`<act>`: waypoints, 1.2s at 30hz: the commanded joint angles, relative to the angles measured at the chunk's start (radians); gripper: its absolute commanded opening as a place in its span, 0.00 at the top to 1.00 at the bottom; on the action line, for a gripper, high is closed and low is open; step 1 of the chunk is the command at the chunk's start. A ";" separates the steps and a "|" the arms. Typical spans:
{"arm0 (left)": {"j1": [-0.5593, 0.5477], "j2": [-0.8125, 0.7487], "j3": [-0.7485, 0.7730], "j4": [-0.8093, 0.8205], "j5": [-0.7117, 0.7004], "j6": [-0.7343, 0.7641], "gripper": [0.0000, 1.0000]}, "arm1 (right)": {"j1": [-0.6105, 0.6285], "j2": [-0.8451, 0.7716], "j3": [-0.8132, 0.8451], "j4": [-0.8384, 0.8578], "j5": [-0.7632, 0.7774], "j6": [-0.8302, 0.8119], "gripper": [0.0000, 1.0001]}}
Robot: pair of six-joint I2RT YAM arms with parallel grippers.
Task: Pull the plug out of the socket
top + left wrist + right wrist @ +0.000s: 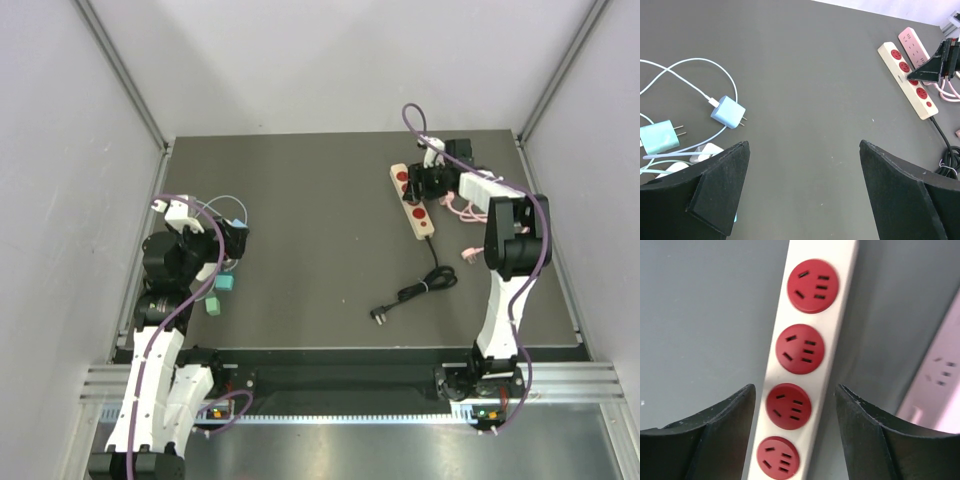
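Observation:
A white power strip (810, 340) with several red sockets lies on the dark table at the back right (412, 205). Every socket I can see is empty, with no plug in it. My right gripper (795, 387) hangs just over the strip, open, one finger on each side and a gap to both. Far off at the front left, my left gripper (805, 142) is wide open over bare table with nothing between its fingers. Just left of it lie loose charger plugs: a blue one (728, 112), a teal one (659, 137) and a white one (705, 152), with white cables.
A pink power strip (914, 44) lies beside the white one, under the right arm. The white strip's black cord coils toward the middle and ends in a black plug (381, 314). Pink cables (460, 207) lie by the right arm. Grey walls enclose the table.

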 commanded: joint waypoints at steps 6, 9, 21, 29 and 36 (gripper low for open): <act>-0.003 -0.007 -0.003 0.067 0.015 0.013 0.04 | 0.004 -0.208 -0.020 0.041 0.040 -0.104 0.36; -0.001 -0.009 -0.003 0.064 0.007 0.016 0.04 | 0.003 -0.305 -0.116 0.085 0.017 -0.116 0.35; -0.003 -0.016 0.004 0.030 -0.086 0.025 0.01 | -0.125 -0.872 -0.458 0.096 -0.081 -0.128 0.05; -0.007 -0.035 -0.001 0.010 -0.186 0.032 0.01 | -0.362 -1.196 -0.588 0.015 -0.184 -0.119 0.00; -0.015 -0.061 0.014 -0.045 -0.249 0.061 0.01 | -0.440 -1.357 -0.677 -0.039 0.089 -0.013 0.00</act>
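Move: Close beneath the right hand's parted fingers lies the emptied white socket strip, its middle roughly 2 cm below them. The pink strip is about 7 cm farther out and 9 cm to the hand's right; the pink plug lies some 19 cm back and 18 cm right, the black cable bundle 26 cm back and 8 cm right. From the left hand, the white socket strip is around 22 cm ahead, 44 cm right and 20 cm lower. Rising almost straight up off the white socket strip at first, the right hand then sweeps back and to its right, ending some 20 cm back, 14 cm right and 18 cm higher, clear of both strips. Its wrist tips up about 40 degrees and swings clockwise, while the already parted fingers spread fully. The empty left hand drifts about 3 cm left, turning slightly counter-clockwise, wide open. ##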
